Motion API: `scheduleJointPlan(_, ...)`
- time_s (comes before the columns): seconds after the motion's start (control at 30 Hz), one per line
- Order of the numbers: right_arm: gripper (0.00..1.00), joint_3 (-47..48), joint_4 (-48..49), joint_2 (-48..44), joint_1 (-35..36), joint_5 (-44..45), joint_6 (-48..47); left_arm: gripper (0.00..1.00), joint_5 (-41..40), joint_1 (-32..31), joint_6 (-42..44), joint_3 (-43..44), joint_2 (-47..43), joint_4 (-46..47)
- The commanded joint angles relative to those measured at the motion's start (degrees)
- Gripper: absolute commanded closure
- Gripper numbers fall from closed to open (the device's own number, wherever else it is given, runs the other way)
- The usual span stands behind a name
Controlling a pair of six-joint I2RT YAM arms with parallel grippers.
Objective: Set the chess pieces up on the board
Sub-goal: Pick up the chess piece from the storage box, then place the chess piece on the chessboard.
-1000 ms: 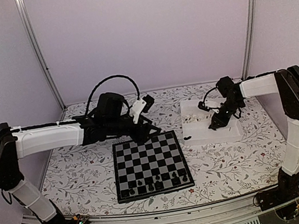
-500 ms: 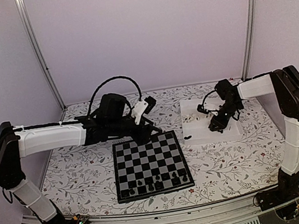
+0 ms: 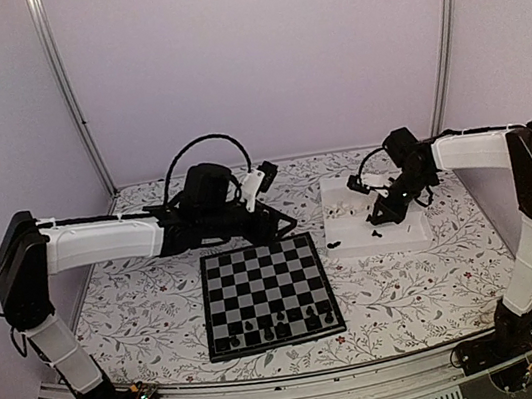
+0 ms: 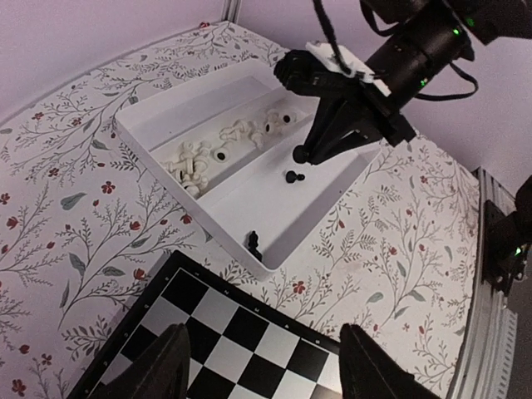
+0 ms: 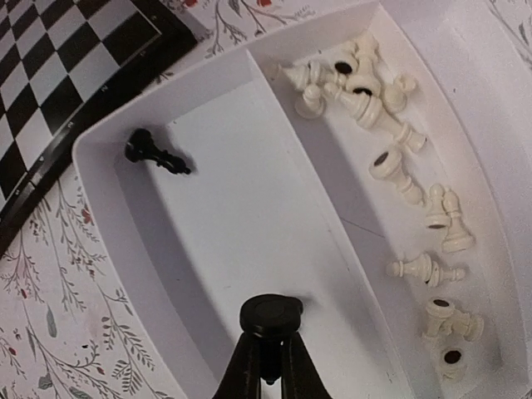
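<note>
My right gripper [image 5: 271,367] is shut on the thin stem of a black chess piece [image 5: 271,317], round base up, over the white tray [image 5: 91,166]. In the top view this gripper [image 3: 382,214] hangs just above the tray floor. Another black piece [image 5: 154,152] lies in the tray's near-left corner. A small black piece [image 4: 293,176] sits right below the right gripper's tip. My left gripper [image 4: 266,374] is open and empty above the board's [image 4: 224,332] far right corner. Several black pieces [image 3: 280,319] stand on the board's [image 3: 264,281] near rows.
Several white pieces [image 5: 391,166] lie loose in the tray's far compartment. The tray [image 3: 395,245] stands right of the board on the flowered tablecloth. My left arm [image 3: 101,241] stretches across the table behind the board.
My right gripper has shut on the black piece and risen a little off the tray floor. My left gripper has moved right, toward the board's far right corner.
</note>
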Motion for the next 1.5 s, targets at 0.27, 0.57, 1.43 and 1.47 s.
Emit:
scheduleJointPlan(0.27, 0.96, 4.14, -3.38, -12.48, 17.04, -2.52, -0.88, 0.35, 11.10, -0.30, -26.85, 5.43, 8.59, 16.70)
scheduleJointPlan(0.57, 0.96, 7.01, -3.35, -11.25, 21.56, -0.21, 0.04, 0.37, 13.42, -1.17, -29.72, 5.88, 10.19, 16.92)
scheduleJointPlan(1.43, 0.95, 8.10, -2.14, -11.72, 23.03, 2.87, 1.58, 0.63, 21.67, -1.54, -34.96, 5.88, 13.80, 20.69)
scheduleJointPlan(1.47, 0.95, 8.10, -1.98, -11.67, 23.03, 3.06, 1.76, 0.65, 21.88, -1.54, -35.28, 5.88, 13.78, 20.93)
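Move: The right hand already holds a black chess piece clear of the box. The left fingers it is taken to are about 22 cm left, 6 cm back and 10 cm higher; from the left hand the held piece is 22 cm right, 6 cm ahead, 10 cm down. About 5 cm below the right hand lies another black piece, 1 cm left; a second black piece is 12 cm left and 2 cm back, the white pieces 8 cm ahead and 5 cm left. Left, up and somewhat back, the right hand carries its pinched piece about 14 cm sideways and 11 cm up out of the box to the left gripper, turning some 20 degrees counter-clockwise, then holds there. The left hand comes right to meet it, rolling and swinging its fingers to point more squarely right, then partly closes them around the piece's base; the right fingers keep their grip. ##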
